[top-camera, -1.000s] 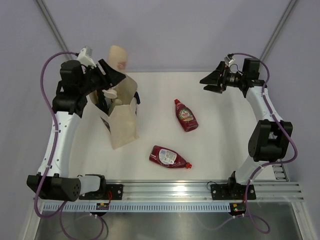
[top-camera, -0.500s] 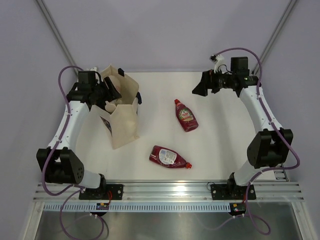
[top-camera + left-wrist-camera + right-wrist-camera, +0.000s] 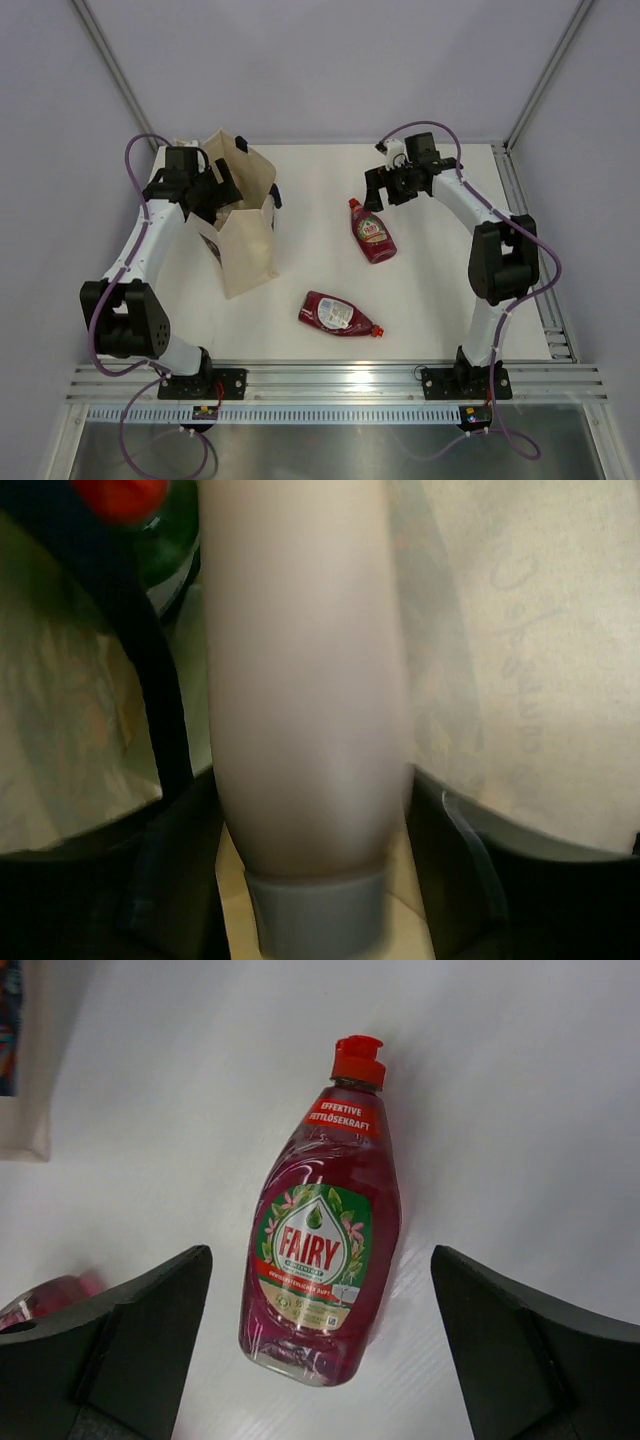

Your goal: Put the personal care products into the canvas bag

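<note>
My left gripper [image 3: 208, 190] is down in the mouth of the cream canvas bag [image 3: 248, 245]. In the left wrist view it [image 3: 312, 820] is shut on a beige-pink bottle [image 3: 305, 680] with a grey cap, inside the bag's cloth walls [image 3: 520, 680]. A green bottle with a red cap [image 3: 150, 520] lies deeper in the bag. My right gripper [image 3: 385, 188] is open, just above a dark red Fairy bottle [image 3: 372, 232] lying on the table. In the right wrist view that bottle [image 3: 320, 1250] lies between the spread fingers [image 3: 120, 1350]. A second dark red bottle [image 3: 338, 313] lies nearer the front.
The bag's dark navy handle [image 3: 274, 196] hangs on its right side. The bag's corner [image 3: 20, 1070] and the second red bottle [image 3: 45, 1295] show at the left of the right wrist view. The white table [image 3: 440, 290] ends at a rail in front.
My left gripper has come down from above the bag into its mouth with the beige-pink bottle. My right arm has swung left and down over the dark red bottle.
</note>
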`<state>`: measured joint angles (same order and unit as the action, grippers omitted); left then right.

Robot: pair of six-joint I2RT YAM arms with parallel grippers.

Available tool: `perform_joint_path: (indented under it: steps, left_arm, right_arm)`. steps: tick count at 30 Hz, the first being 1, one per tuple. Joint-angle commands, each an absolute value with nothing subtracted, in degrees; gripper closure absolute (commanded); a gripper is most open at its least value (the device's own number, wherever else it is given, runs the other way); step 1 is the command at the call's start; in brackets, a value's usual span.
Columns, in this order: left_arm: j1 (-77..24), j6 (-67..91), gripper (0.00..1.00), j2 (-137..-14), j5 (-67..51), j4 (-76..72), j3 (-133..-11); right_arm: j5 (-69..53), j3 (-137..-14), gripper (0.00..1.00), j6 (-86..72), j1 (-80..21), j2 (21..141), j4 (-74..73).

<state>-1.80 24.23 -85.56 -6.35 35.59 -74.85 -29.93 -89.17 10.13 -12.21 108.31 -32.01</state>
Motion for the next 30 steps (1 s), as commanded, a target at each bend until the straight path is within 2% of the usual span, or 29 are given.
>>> perform_joint_path:
  steps: [1, 2, 3, 14, 19, 23, 30]
  left_arm:
    - [-1.67, 21.63, 0.09, -81.41, -4.92, 26.11, -73.93]
    - [-1.67, 21.01, 0.02, -80.43, -4.92, 25.84, -73.83]
    - [-1.67, 20.31, 0.01, -79.38, -5.36, 25.06, -73.83]
    - [-1.67, 20.03, 0.01, -66.02, -14.23, 19.25, -77.61]
    - [-1.67, 24.25, 0.01, -59.61, -20.28, 13.28, -74.98]
    - [-1.67, 27.68, 0.01, -56.78, -21.97, 13.18, -74.71]
    - [-4.30, 36.56, 0.01, -55.11, -26.98, 8.18, -70.14]
  right_arm:
    - [-11.18, -93.43, 0.00, 7.47, -17.92, 110.82, -32.78]
    - [-6.20, -92.91, 0.01, 6.34, -18.97, 111.18, -32.35]
    - [-3.98, -92.20, 0.00, 5.72, -19.85, 111.79, -31.56]
    - [6.94, -87.37, 0.00, 5.79, -24.87, 112.41, -34.89]
    - [1.95, -86.75, 0.00, 5.54, -24.96, 114.87, -38.40]
    - [-6.05, -83.94, 0.00, 4.13, -24.96, 110.84, -37.62]
    - [-4.13, -80.70, 0.01, 5.10, -25.05, 114.17, -38.93]
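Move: The Fairy bottle lies about 4 cm back from the right hand, 1 cm to its left and 11 cm below it, its cap end pointing outward. The other red bottle is some 21 cm nearer the base than the Fairy bottle and 8 cm to its left; the canvas bag stands about 33 cm left of the Fairy bottle, level with it. The canvas bag's middle is roughly 5 cm straight below the left hand; the Fairy bottle lies about 32 cm to that hand's right, 1 cm back and 15 cm below. The Fairy bottle is approached by the right hand, which sinks about 9 cm and draws back 5 cm, turning some 25 degrees to point more steeply down, open fingers coming astride the label. The pale bottle is released in the canvas bag as the left fingers open wide; that hand climbs clear by some 26 cm, eases back and slightly right, and tips up until its fingers are nearly level. ##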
